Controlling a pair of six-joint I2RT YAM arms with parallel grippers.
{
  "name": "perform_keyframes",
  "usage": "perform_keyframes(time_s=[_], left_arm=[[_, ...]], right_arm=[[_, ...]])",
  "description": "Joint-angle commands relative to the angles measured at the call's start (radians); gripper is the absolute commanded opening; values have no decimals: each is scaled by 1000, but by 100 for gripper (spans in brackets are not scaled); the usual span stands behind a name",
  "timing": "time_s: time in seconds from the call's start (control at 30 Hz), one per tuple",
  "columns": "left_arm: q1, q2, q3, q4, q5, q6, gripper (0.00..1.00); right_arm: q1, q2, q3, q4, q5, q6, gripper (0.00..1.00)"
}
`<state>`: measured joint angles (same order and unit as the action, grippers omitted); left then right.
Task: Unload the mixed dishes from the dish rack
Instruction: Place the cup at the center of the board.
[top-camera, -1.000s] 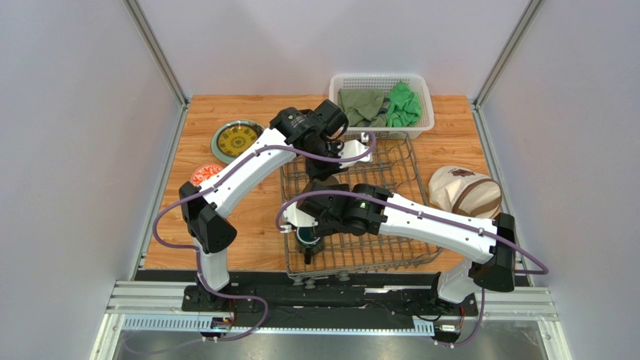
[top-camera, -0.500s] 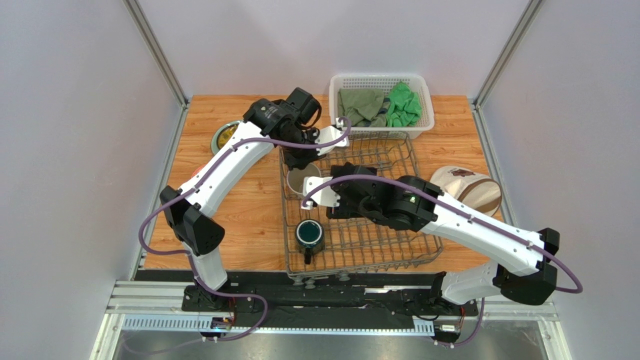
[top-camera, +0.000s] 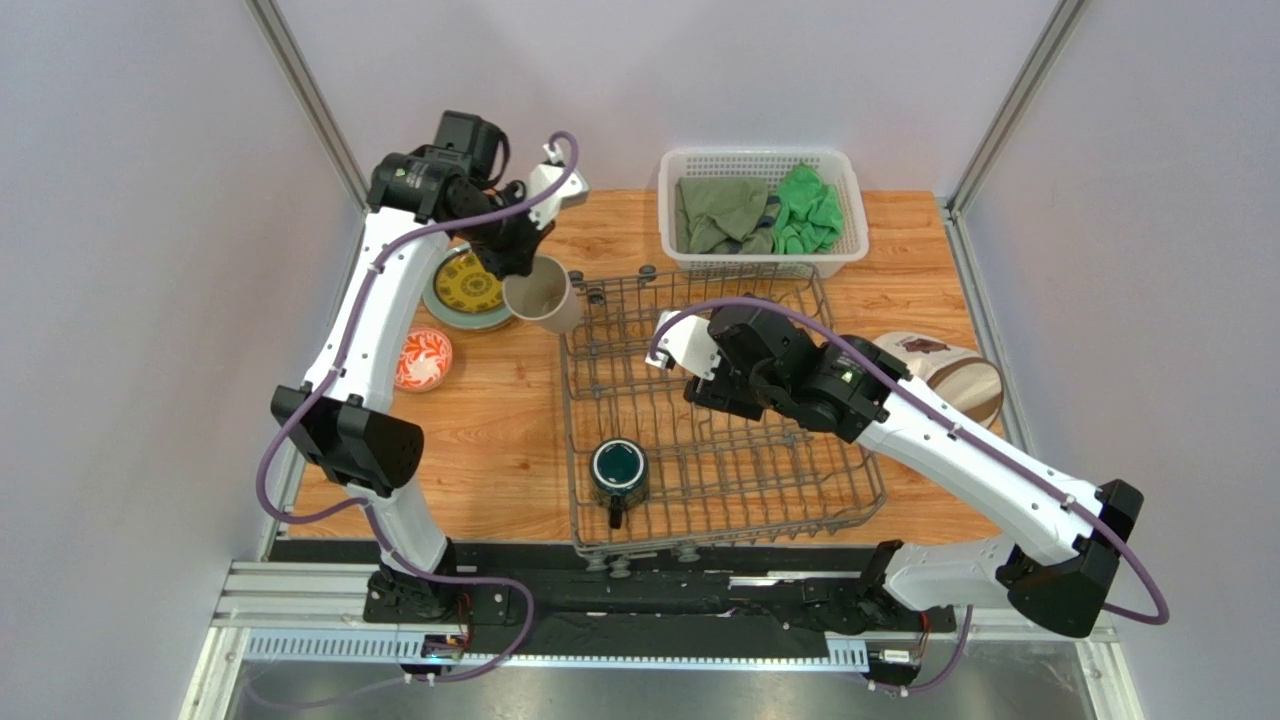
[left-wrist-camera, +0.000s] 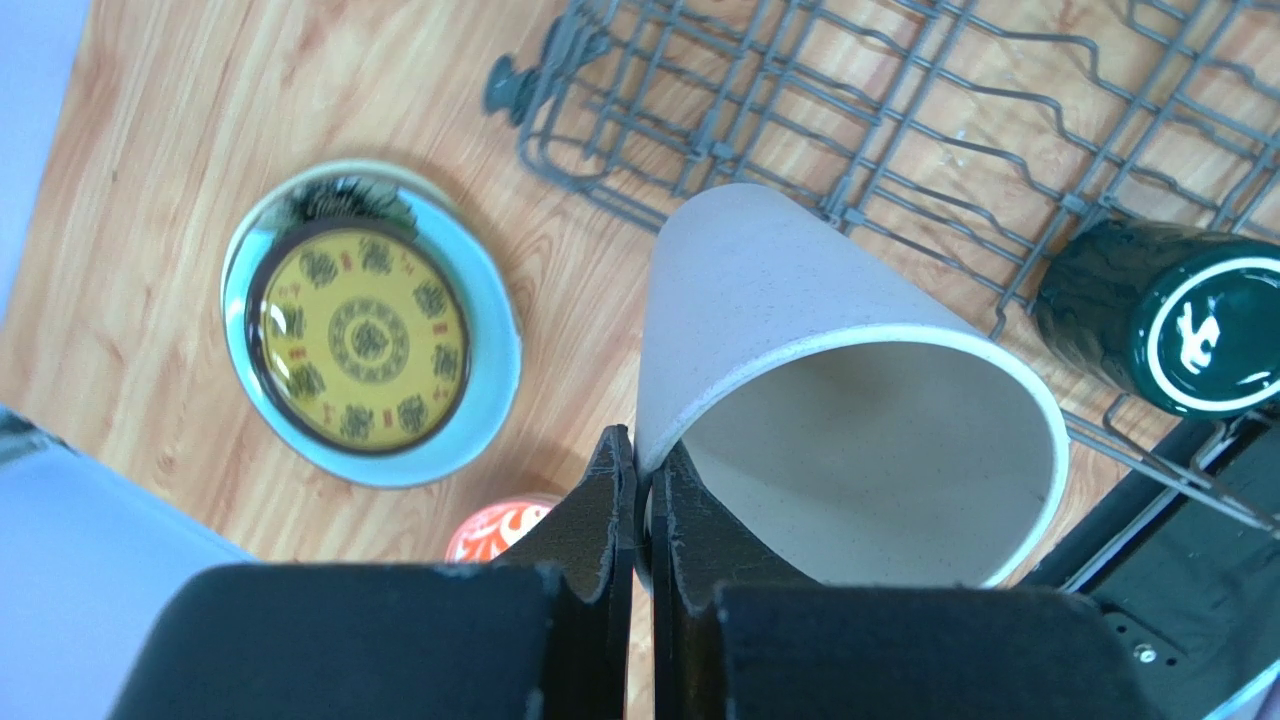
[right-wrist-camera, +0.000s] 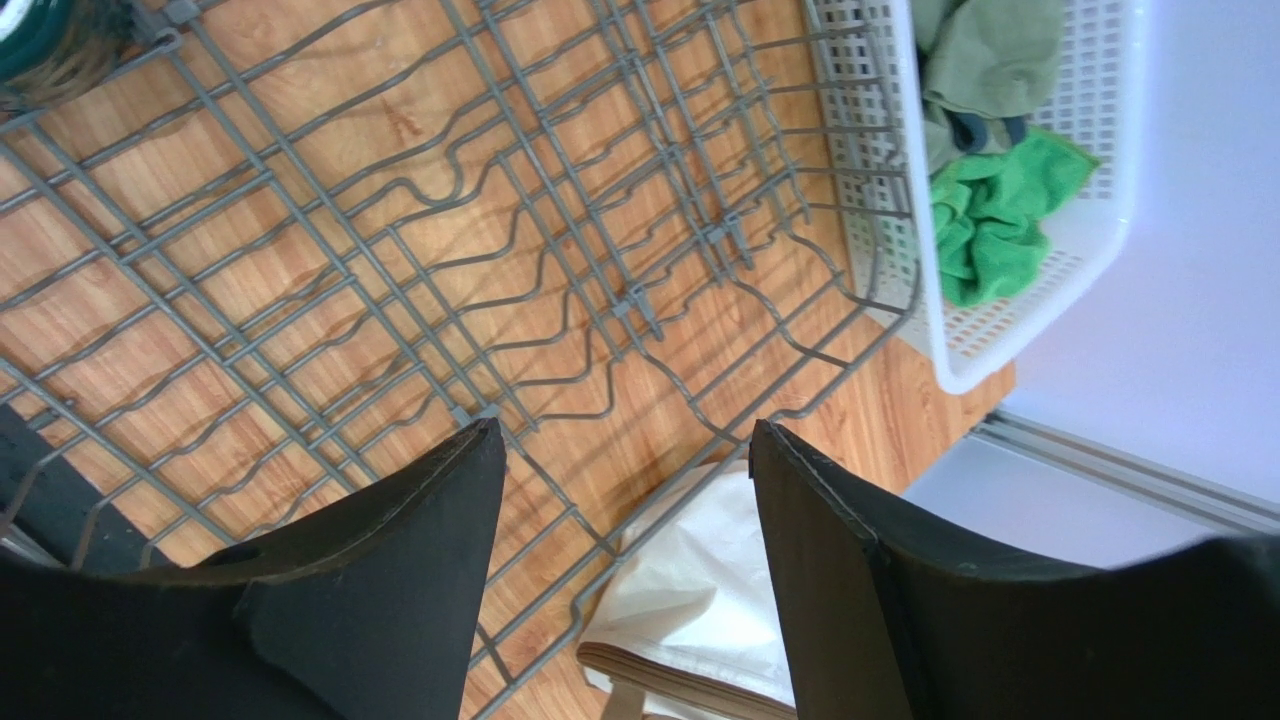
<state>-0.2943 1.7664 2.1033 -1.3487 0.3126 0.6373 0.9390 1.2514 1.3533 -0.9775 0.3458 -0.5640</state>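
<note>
My left gripper (top-camera: 529, 275) is shut on the rim of the tall beige cup (top-camera: 544, 297), one finger inside and one outside. The cup (left-wrist-camera: 842, 390) hangs tilted in my left gripper (left-wrist-camera: 646, 477), just off the far left corner of the dish rack (top-camera: 751, 465). Below it on the table lie the yellow-and-green plate (top-camera: 466, 285) and the small red-and-white bowl (top-camera: 424, 359). A dark teal mug (top-camera: 618, 470) lies in the rack's near left part. My right gripper (right-wrist-camera: 624, 435) stands open and empty above the rack's wires (right-wrist-camera: 451, 255).
A white mesh basket (top-camera: 759, 155) with green cloths (top-camera: 807, 210) stands behind the rack. A beige cap (top-camera: 932, 383) lies to the right of the rack, and in the right wrist view the cap (right-wrist-camera: 691, 585) shows between my fingers.
My left arm has lifted the beige cup out of the rack and swung it left, over the table. My right arm has drawn back from the teal mug, up over the rack's middle.
</note>
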Motion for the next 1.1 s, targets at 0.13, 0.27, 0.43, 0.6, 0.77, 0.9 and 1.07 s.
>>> perform_keyframes(time_s=[0.13,0.27,0.43,0.6,0.77,0.9,1.07], left_arm=[[136,1,31,-101,36,-70,0],[176,63,20,-101,8,-100,0],[193,116,-37,-60,-29,-128,0],[213,172,-81,-27,-49,-146,0],[215,206,-121,8,-76,-154,0],[215,215,-157,37,-90,-163,0],[216,243,-174,57,-104,-162,0]], right_arm=[[-8,34,-51,109,-59,55,66],[-8,45,-71,146,-64,62,66],[-23,54,-89,180,-62,85,66],[-55,59,-103,204,-87,99,66],[-62,56,-121,218,-94,99,66],[-62,57,-132,218,-93,96,66],[-62,54,-144,215,-99,99,66]])
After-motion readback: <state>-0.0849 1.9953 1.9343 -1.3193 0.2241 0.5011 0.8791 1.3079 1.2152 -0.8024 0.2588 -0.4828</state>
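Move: The left hand already holds the cup by its rim. It is going to the clear wood some 8 cm left, 2 cm ahead and about 26 cm below. The stacked plates are about 14 cm ahead and 12 cm left of that hand, and the orange bowl 3 cm ahead and 21 cm left. The rack's middle is about 27 cm right and 6 cm back. From the right hand, the clear spot is roughly 32 cm left and 14 cm ahead. Leftward and slightly forward first, then mostly straight down by about 13 cm, the left hand carries the cup from beside the rack's far-left corner towards the bare wood between bowl and rack. It turns some 20 degrees counter-clockwise and tips its fingers steeper, keeping the rim pinched, and slows near the end. The right hand, open and empty, sinks about 5 cm over the rack. ##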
